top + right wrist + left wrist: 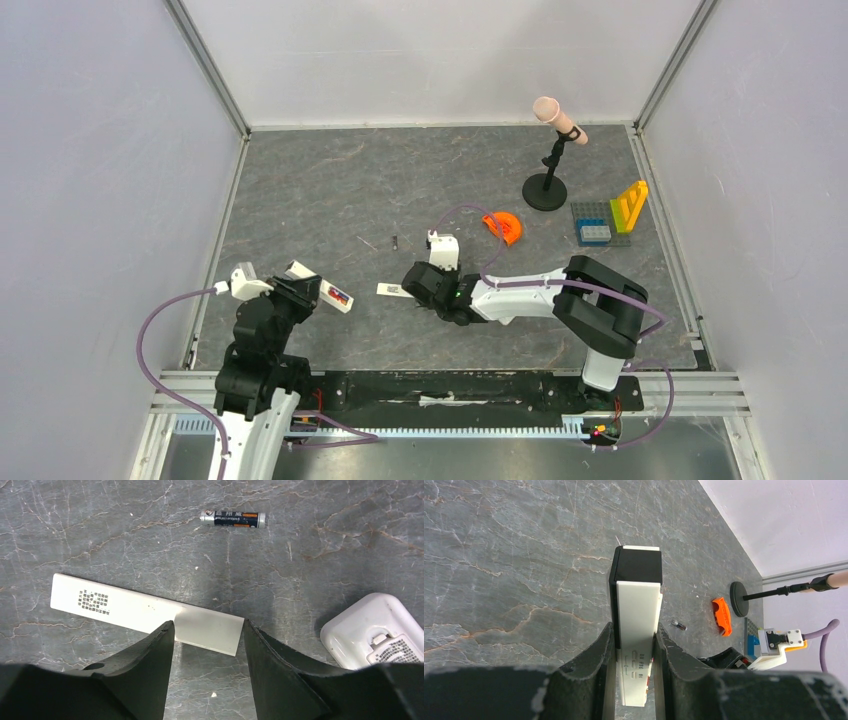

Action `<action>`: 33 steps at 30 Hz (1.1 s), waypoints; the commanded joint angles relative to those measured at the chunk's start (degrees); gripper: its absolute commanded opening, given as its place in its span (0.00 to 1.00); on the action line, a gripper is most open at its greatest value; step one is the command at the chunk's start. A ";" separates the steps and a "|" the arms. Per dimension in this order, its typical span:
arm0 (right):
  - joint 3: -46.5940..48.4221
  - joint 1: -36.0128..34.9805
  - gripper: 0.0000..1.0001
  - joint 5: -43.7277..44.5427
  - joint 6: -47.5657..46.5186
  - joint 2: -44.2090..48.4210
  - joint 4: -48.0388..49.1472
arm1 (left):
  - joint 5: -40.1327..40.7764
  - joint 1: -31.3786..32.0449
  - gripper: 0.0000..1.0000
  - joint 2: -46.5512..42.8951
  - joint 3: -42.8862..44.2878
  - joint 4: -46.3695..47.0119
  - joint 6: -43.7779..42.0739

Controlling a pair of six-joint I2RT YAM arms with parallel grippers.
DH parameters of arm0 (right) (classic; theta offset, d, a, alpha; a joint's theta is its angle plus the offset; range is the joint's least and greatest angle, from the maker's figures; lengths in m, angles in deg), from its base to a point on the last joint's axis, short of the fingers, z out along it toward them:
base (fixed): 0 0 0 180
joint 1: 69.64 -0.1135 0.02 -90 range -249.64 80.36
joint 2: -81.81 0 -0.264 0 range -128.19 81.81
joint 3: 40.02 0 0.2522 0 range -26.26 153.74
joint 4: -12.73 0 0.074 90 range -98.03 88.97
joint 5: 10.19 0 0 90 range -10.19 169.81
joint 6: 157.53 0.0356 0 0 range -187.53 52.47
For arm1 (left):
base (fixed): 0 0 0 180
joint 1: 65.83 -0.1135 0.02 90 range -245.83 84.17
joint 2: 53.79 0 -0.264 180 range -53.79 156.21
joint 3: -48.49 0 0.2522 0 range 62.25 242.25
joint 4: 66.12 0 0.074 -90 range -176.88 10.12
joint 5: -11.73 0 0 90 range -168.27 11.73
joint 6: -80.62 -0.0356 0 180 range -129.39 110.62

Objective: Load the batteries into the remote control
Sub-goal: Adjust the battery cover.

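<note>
My left gripper (303, 288) (635, 632) is shut on the white remote control (337, 296) (638, 607), which has a black end cap and sticks out past the fingers. Coloured batteries show in its recess in the top view. One dark battery (396, 241) (232, 519) (678, 625) lies loose on the table. My right gripper (418, 283) (207, 630) is open, low over the right end of a flat white strip with a printed label (388, 289) (145, 612) that lies on the table.
A white rounded object with a grille (372, 635) lies right of the right gripper. An orange piece (503, 227), a microphone on a black stand (545, 190) and a grey brick plate with coloured bricks (605, 225) stand at the back right. Walls enclose the table.
</note>
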 commanded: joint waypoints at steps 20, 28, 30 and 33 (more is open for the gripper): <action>-5.19 -9.53 0.84 -0.04 -7.43 5.05 1.84 | -4.17 0.04 0.02 1.10 0.80 2.33 0.99; -4.62 -9.16 0.82 2.06 -10.20 2.03 4.57 | -8.43 0.03 0.02 4.59 0.26 4.59 -0.31; -3.76 -8.69 0.82 1.87 -10.57 0.80 5.05 | -8.41 0.02 0.02 5.62 0.56 4.59 -0.55; -2.40 -8.21 0.82 1.27 -12.35 0.31 4.99 | -8.39 0.02 0.02 6.86 1.04 4.42 -0.69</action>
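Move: The battery cover lies flat under the right gripper, whose fingers straddle its right-hand end; the cover's middle is about 6 cm to the left, level fore and aft, and 2 cm below. From the right hand, a loose black battery lies some 10 cm straight ahead and the white remote about 14 cm to the right and 2 cm back. From the left hand, still holding the open remote control, the cover lies about 21 cm right, level fore and aft, 14 cm below. Spread the right fingers wide to free the cover's end, then lift the gripper about 3 cm and draw it back some 6 cm. Turn it about 15 degrees counter-clockwise on the way and sink again to just above the table, behind the cover's near edge. Keep the left grip on the remote control and ease it about 2 cm right, then slightly down. ##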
